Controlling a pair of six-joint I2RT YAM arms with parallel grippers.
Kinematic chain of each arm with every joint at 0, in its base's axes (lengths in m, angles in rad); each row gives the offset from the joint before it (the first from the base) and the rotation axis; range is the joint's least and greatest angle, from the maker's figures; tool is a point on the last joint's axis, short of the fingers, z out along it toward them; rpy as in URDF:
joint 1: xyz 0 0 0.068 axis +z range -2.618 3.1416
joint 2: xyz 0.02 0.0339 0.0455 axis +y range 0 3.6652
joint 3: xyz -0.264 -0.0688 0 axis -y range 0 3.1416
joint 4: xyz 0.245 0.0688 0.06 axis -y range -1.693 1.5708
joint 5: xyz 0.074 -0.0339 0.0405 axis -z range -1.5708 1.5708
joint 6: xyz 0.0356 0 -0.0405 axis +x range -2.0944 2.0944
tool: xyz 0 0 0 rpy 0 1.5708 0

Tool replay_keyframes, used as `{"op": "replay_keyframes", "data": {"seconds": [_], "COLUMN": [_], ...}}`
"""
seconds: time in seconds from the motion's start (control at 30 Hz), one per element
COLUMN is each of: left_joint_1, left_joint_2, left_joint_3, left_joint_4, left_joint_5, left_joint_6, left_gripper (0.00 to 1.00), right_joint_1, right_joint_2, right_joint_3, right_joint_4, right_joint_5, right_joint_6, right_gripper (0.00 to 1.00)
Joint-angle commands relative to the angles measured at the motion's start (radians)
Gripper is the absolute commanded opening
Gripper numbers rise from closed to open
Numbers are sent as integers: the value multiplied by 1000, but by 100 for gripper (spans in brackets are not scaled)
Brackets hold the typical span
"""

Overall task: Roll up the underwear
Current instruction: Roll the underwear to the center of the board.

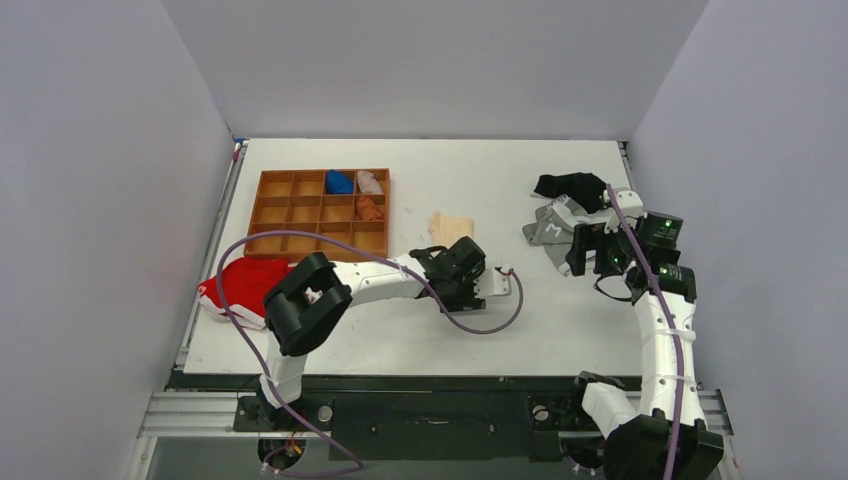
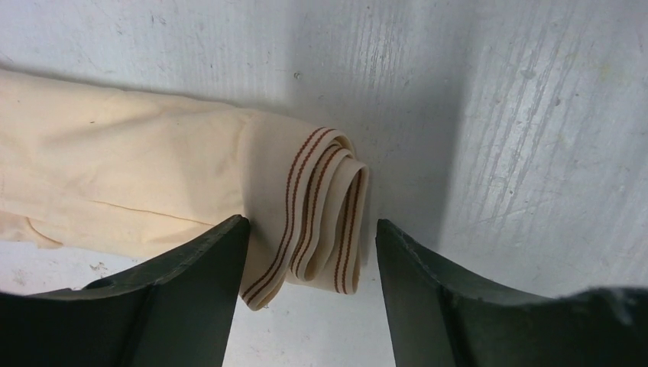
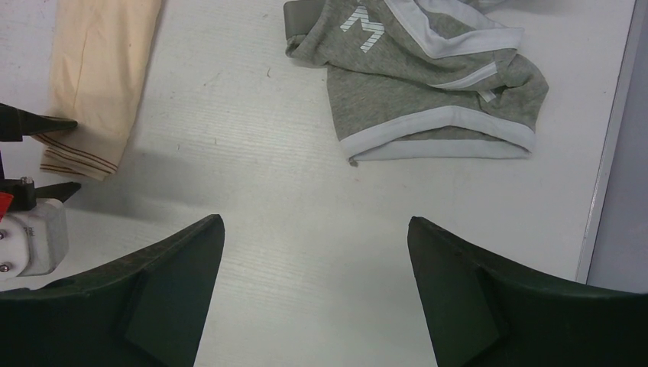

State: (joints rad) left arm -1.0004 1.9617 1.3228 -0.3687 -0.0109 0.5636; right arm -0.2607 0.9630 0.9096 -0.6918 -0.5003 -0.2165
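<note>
The underwear (image 1: 450, 226) is a cream garment lying flat in the middle of the table. Its near end, a waistband with thin brown stripes, is curled into a small loose roll (image 2: 321, 199). My left gripper (image 2: 312, 225) straddles that rolled end. The left finger (image 2: 206, 267) touches the fabric, while a narrow gap separates the right finger (image 2: 413, 275) from it, so the gripper is open around the roll. From above, the left gripper (image 1: 452, 250) sits at the garment's near edge. My right gripper (image 3: 315, 222) hangs open over bare table, nothing between its fingers.
A grey garment (image 3: 428, 76) with white trim lies just beyond the right gripper (image 1: 578, 250), and a black garment (image 1: 570, 185) lies behind it. A wooden compartment tray (image 1: 256, 215) at the back left holds three small rolls. A red garment (image 1: 240, 285) lies near the left edge.
</note>
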Motion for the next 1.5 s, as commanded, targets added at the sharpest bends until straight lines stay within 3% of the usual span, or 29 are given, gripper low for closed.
{"op": "replay_keyframes", "data": {"seconds": [0.0,0.33,0.67,0.93,1.17,1.33,1.47], "left_joint_1": [-1,2,-4,9,122,209,245], "left_joint_2": [16,33,11,95,249,402,537], "left_joint_3": [12,22,39,112,294,453,613], "left_joint_4": [-4,-39,-179,-381,-588,-708,-897], "left_joint_5": [11,80,312,637,993,1082,1146], "left_joint_6": [13,8,-43,-120,-149,-134,-89], "left_gripper": [57,29,0,0,0,0,0], "right_joint_1": [-2,-2,-2,-1,-2,0,3], "right_joint_2": [-1,5,63,85,45,40,65], "right_joint_3": [-4,-6,3,16,9,3,12], "right_joint_4": [16,10,-5,-29,-60,-104,-194], "right_joint_5": [-25,-38,-55,-74,-105,-117,-135], "right_joint_6": [-11,-13,-18,-33,-113,-193,-319], "right_gripper": [85,85,85,84,84,84,83]}}
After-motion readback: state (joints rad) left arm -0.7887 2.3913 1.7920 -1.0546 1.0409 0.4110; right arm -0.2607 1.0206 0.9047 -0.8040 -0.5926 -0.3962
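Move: The underwear's folded waistband end lies between the left hand's open fingers, about 1 cm ahead, 1 cm to the right and 2 cm below; the middle of the underwear lies some 11 cm ahead and 2 cm to the left. The divided box is roughly 25 cm ahead and 34 cm to the left, the grey underwear 18 cm ahead and 24 cm to the right. From the raised right hand, the waistband end is about 22 cm left, level fore and aft, and 18 cm down. The waistband end is pinched as the left fingers close nearly shut around its folds. They keep hold while the hand drags it back along the table towards the robot some 11 cm, then eases about 2.5 cm forward again; the wrist tips roughly 70 degrees meanwhile, swinging the fingertips back towards the base. The empty right hand sinks about 2.5 cm, still open. ##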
